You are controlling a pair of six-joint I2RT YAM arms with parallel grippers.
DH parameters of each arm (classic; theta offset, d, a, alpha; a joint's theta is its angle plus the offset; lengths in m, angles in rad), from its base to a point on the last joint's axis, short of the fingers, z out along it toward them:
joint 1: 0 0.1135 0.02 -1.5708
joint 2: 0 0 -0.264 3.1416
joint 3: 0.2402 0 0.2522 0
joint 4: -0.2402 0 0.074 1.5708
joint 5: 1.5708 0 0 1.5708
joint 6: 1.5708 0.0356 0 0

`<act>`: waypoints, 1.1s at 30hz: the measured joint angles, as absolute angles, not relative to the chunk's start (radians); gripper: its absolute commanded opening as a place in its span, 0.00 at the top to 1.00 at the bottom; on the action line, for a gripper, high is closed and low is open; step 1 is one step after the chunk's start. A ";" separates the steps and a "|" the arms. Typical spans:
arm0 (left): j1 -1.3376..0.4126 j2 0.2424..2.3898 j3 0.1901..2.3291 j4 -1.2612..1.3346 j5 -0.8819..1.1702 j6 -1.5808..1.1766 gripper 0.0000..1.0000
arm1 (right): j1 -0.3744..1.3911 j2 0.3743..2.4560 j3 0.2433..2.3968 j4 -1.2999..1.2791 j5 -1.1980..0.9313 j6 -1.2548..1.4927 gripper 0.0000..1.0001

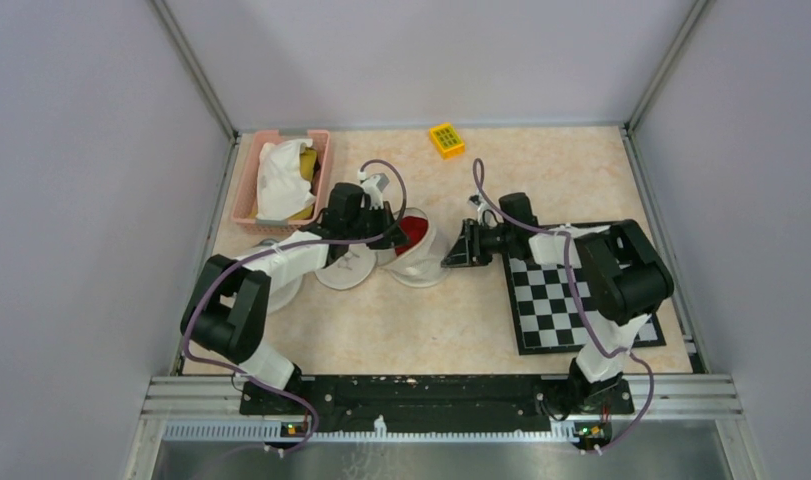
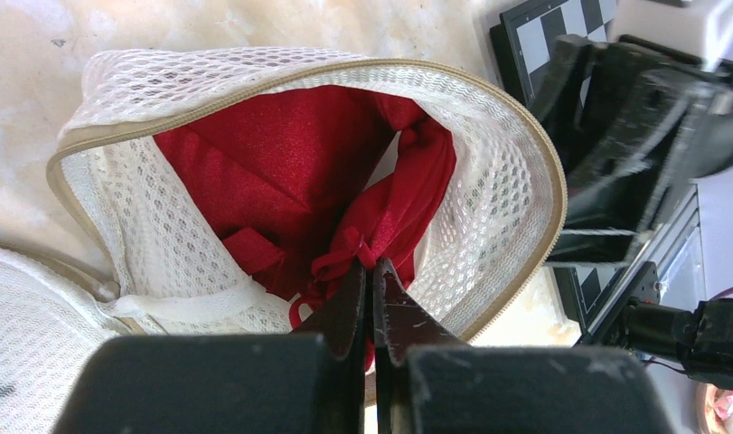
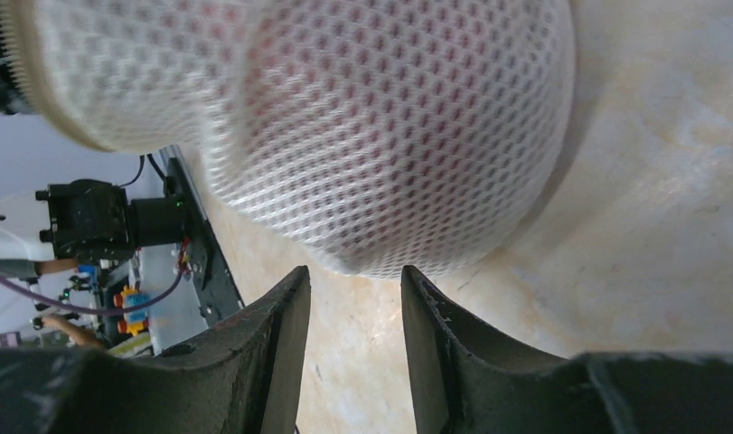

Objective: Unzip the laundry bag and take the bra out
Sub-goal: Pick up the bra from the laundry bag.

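The white mesh laundry bag [image 2: 489, 208] lies unzipped with its mouth gaping, and its beige zipper rim [image 2: 281, 77] curves around the opening. Inside it sits the red bra [image 2: 299, 163]. My left gripper [image 2: 373, 267] is at the mouth, shut on a bunched red fold of the bra. From above, the bag [image 1: 421, 265] and bra [image 1: 414, 232] sit mid-table beside my left gripper [image 1: 389, 232]. My right gripper [image 3: 353, 276] is open just short of the bag's rounded outer wall [image 3: 380, 136], with only bare table between its fingers. It stands to the right of the bag [image 1: 457, 250].
A pink basket [image 1: 247, 190] holding white cloth stands at the back left. A yellow block [image 1: 446, 140] lies at the back centre. A checkerboard mat [image 1: 551, 300] covers the right side under the right arm. A second white mesh dome [image 1: 346, 268] lies left of the bag.
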State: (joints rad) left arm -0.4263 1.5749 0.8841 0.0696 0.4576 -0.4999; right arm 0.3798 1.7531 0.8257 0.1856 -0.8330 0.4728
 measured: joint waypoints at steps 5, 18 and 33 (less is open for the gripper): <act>-0.415 1.573 0.884 0.075 0.475 -0.497 1.00 | 0.380 1.864 0.846 0.208 -0.825 0.480 0.59; -0.405 1.469 1.007 -0.020 0.538 -0.366 1.00 | 0.379 1.888 0.913 0.173 -0.731 0.422 0.59; -0.373 1.324 1.203 -0.192 0.442 -0.130 1.00 | 0.380 1.888 0.920 0.161 -0.722 0.419 0.56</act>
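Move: The left hand already pinches the red bra in the open mesh laundry bag; the bra's middle lies about 3 cm to its right, 1 cm ahead and 4 cm below. The bag's middle is some 4 cm right, 2 cm back and 6 cm below; a white disc lies 11 cm left and 5 cm back, on the table 9 cm below. From the right hand the bag's middle is about 6 cm left, 2 cm ahead and 3 cm lower, the bra about 7 cm left and 5 cm ahead. Keeping its shut pinch on the bra, the left hand draws it up out of the bag's mouth, slowly at first and then fast, some 18 cm, its fingers tipping up about 30 degrees towards level; near the top it drifts about 3 cm left. Meanwhile the right hand sinks some 3.5 cm and goes 3 cm forward to the bag's outside near the table, then stays there with fingers half open, fingertips against the mesh. ##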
